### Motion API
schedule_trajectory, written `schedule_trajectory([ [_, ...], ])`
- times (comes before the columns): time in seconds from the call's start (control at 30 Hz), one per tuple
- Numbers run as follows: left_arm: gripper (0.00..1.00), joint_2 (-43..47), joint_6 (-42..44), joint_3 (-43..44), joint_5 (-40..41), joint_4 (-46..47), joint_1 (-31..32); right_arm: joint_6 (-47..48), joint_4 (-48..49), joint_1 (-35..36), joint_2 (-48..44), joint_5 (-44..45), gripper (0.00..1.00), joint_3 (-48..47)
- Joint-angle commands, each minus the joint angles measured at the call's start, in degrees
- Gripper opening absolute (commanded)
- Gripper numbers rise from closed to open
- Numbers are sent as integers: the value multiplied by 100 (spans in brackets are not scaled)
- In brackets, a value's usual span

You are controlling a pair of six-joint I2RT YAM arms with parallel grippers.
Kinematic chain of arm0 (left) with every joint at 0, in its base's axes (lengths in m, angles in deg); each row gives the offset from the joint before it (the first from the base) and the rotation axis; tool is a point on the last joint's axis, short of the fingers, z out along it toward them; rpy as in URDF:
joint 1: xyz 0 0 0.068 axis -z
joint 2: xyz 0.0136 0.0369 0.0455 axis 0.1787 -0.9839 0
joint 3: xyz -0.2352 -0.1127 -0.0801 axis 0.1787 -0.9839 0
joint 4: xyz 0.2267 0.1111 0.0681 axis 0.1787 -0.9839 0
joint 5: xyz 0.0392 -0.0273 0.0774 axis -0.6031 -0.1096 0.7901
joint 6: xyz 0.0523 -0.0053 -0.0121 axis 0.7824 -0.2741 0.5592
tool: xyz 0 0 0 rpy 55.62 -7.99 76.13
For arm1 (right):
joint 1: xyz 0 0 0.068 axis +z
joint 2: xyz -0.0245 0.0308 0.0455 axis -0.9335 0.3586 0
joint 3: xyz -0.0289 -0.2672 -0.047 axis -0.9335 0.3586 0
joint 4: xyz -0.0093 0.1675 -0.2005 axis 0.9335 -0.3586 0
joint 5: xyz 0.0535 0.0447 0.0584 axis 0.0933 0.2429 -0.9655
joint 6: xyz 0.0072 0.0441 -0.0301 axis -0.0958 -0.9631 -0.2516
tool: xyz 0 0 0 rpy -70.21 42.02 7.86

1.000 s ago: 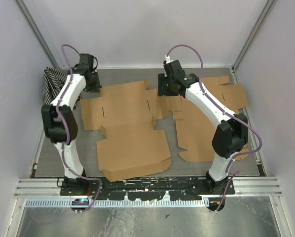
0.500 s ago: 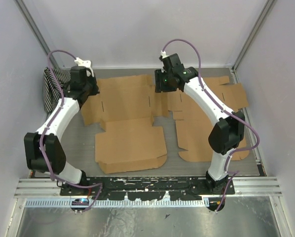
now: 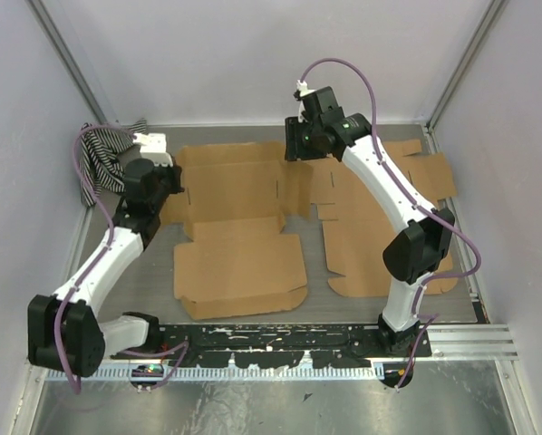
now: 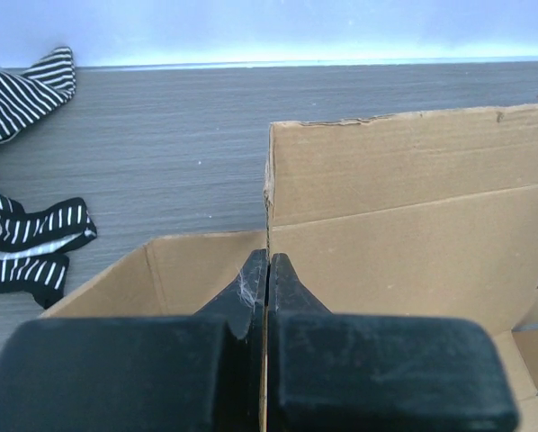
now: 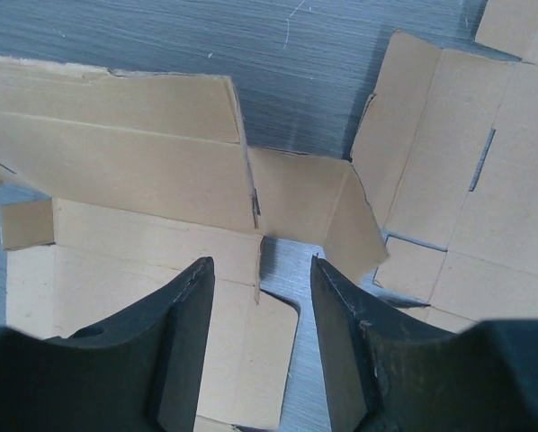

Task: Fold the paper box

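Note:
The paper box (image 3: 239, 263) is a brown cardboard blank lying in the middle of the table, partly raised at its far end. In the left wrist view its far wall (image 4: 386, 207) stands up. My left gripper (image 4: 267, 261) is shut on the thin edge of the box's left side flap, at the box's left side (image 3: 167, 181) in the top view. My right gripper (image 5: 261, 263) is open and holds nothing. It hovers over the box's far right corner (image 3: 296, 154), above a bent side flap (image 5: 305, 193).
A second flat cardboard blank (image 3: 380, 227) lies to the right, partly under the right arm, and shows in the right wrist view (image 5: 485, 180). A black-and-white striped cloth (image 3: 99, 163) sits at the far left by the wall (image 4: 26, 225).
The left arm has swung down and outward, raising its shut gripper at the box's left edge. The box has shifted slightly. The right gripper has moved a little farther back.

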Motion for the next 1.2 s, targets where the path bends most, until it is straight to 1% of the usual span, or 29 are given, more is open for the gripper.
schedule_trajectory([
  [0.0, 0, 473, 40, -385, 64, 1090, 72, 85, -102, 18, -189, 67, 53, -377],
  [0.3, 0, 939, 296, -1200, -360, 2184, 242, 140, -209, 20, -44, 29, 52, -584],
  [0.4, 0, 1016, 325, -1383, -422, 2422, 261, 144, -250, 20, 18, 6, 48, -610],
  [0.43, 0, 1036, 325, -1414, -437, 2424, 265, 147, -262, 16, 27, -16, 46, -598],
  [0.5, 0, 1066, 319, -1451, -431, 2441, 267, 150, -265, 20, 67, -85, 36, -559],
  [0.6, 0, 1101, 308, -1501, -436, 2472, 272, 150, -284, 20, 119, -149, 24, -471],
  [0.8, 0, 1064, 209, -1475, -375, 2433, 287, 140, -318, 52, 113, -205, 5, -175],
  [0.83, 4, 1055, 142, -1443, -329, 2358, 285, 140, -311, 66, 98, -163, 2, -126],
  [0.87, 9, 1045, 76, -1385, -309, 2233, 284, 141, -286, 89, 81, -116, 1, -80],
  [0.93, 28, 1058, -126, -1223, -224, 1861, 286, 113, -211, 142, 51, 14, 1, 30],
  [0.97, 35, 1068, -248, -1099, -176, 1437, 286, 73, -134, 169, 41, 156, 1, 106],
  [1.03, 44, 1091, -444, -803, 11, 615, 288, -54, -6, 263, 27, 534, 1, 244],
  [1.17, 47, 1222, -880, -121, 122, -1137, 284, -124, 626, 599, -164, 1129, 1, 768],
])
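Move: The open right gripper hovers by the far panel's right upper edge, about 3 cm ahead of it, 1 cm to its left and 3 cm below; the right side flap hangs some 2 cm back and 2 cm to the right, 9 cm below. From the left gripper, already pinching that panel's left edge, the right edge is about 23 cm to the right, 6 cm ahead and 3 cm higher; the left side flap lies 3 cm left, 1 cm back and 6 cm below. Keep the left pinch on the far panel's left edge and draw it back and a little left and up, about 4 cm, tipping the fingers up some 15 degrees, then hold and open. Meanwhile keep the right gripper nearly in place, close it on the panel's right edge as that comes in, then lower that pinched edge roughly 4 cm, easing slightly back. ##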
